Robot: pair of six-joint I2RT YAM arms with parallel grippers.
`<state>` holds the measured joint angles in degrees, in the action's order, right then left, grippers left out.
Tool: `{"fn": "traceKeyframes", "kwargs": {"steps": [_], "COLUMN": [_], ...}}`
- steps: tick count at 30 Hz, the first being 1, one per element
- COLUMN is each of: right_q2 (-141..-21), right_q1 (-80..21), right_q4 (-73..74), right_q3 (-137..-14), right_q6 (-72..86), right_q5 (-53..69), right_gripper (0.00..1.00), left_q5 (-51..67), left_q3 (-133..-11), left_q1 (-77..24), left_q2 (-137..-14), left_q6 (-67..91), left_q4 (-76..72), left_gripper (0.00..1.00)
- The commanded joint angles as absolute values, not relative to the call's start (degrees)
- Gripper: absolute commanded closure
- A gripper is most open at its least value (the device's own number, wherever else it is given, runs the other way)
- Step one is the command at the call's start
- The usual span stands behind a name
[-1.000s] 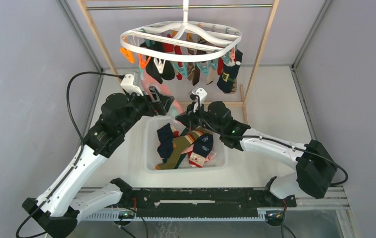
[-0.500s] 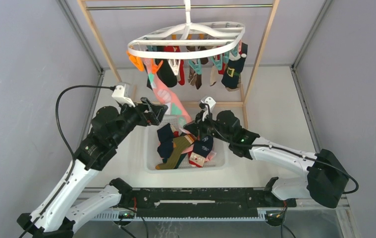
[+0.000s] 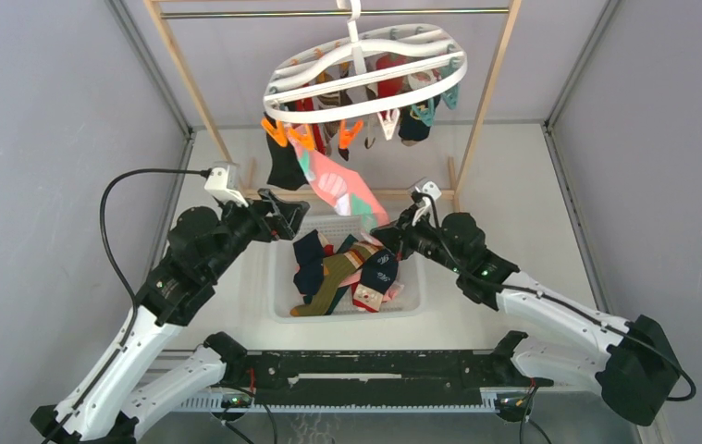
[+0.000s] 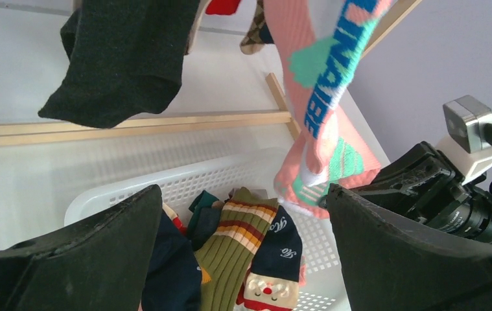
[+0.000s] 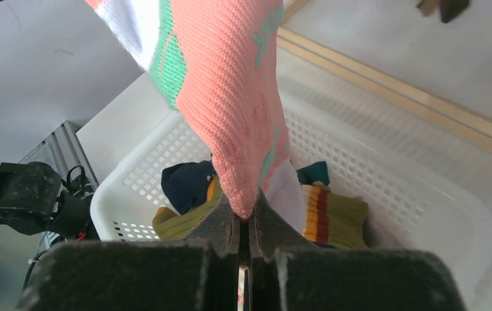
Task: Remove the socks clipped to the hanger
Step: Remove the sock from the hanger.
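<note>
The white hanger (image 3: pixel 365 69) hangs tilted from the rack's top rail, with several socks (image 3: pixel 393 88) clipped under it. A salmon pink sock (image 3: pixel 338 185) with teal patches stretches taut from an orange clip (image 3: pixel 302 139) down over the basket. My right gripper (image 3: pixel 377 232) is shut on its toe. The right wrist view shows the pink sock (image 5: pixel 230 97) pinched between the right gripper's (image 5: pixel 248 214) jaws. My left gripper (image 3: pixel 289 218) stands open to the left of the sock, holding nothing. In the left wrist view the left gripper (image 4: pixel 243 259) frames the basket, with the pink sock (image 4: pixel 324 97) up right.
A white mesh basket (image 3: pixel 412 301) below both grippers holds several loose socks, among them an olive striped one (image 4: pixel 236 246). A black sock (image 4: pixel 123 58) hangs at the hanger's left side. The wooden rack frame (image 3: pixel 190 83) stands behind, its low bar (image 4: pixel 133 126) just beyond the basket.
The right gripper has drawn right and toward the near edge with the pink sock, pulling it taut. The hanger has swung right and tilted. The left gripper has backed off to the left.
</note>
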<state>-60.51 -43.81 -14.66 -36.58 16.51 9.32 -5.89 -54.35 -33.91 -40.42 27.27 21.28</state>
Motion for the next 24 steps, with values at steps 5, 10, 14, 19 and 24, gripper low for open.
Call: {"fn": "traceKeyframes", "kwargs": {"steps": [5,10,14,19,24], "right_q2": [-54.51,-52.03,-50.17,-48.21,-46.67], "right_q1": [-38.08,-34.66,-31.71,-27.79,-24.87], "right_q4": [-13.34,-12.29,-11.51,-10.59,-9.99], "right_q3": [-33.89,-32.34,-31.29,-29.97,-28.74], "right_q6": [17.52,17.57,17.5,17.36,17.21], "right_q5": [12.08,13.6,14.93,16.74,18.21], "right_gripper": [1.0,1.0,1.0,1.0,1.0], "left_q5": [-6.31,-6.15,-5.94,-5.96,-6.09], "left_q3": [-53.11,-53.03,-53.05,-53.07,-53.04], "left_q1": [-34.1,-34.1,-34.18,-34.25,-34.36], "left_q2": [-39.08,-39.02,-39.02,-38.96,-39.02], "left_q6": [28.39,28.56,28.64,28.66,28.61], "left_q4": [20.3,20.44,20.45,20.48,20.57], "left_gripper": [0.0,0.0,0.0,0.0,0.0]}}
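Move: The right hand grips the lower end of the pink sock; the two orange clips at the sock's top are about 9 cm ahead of this hand, 13 cm to its left and 20 cm above. A third orange clip sits some 7 cm to the right of them. The basket of socks lies 6 cm left of the hand, level with it fore and aft, about 20 cm below. From the empty left hand the clips are roughly 9 cm ahead, 4 cm right and 10 cm up. Steadily to the right, about 9 cm, with a little forward drift, the right hand drags the lower end of the pink sock away from the orange clips and towards the basket's right edge, turning some 10 degrees clockwise. Its fingers stay shut on the fabric. ##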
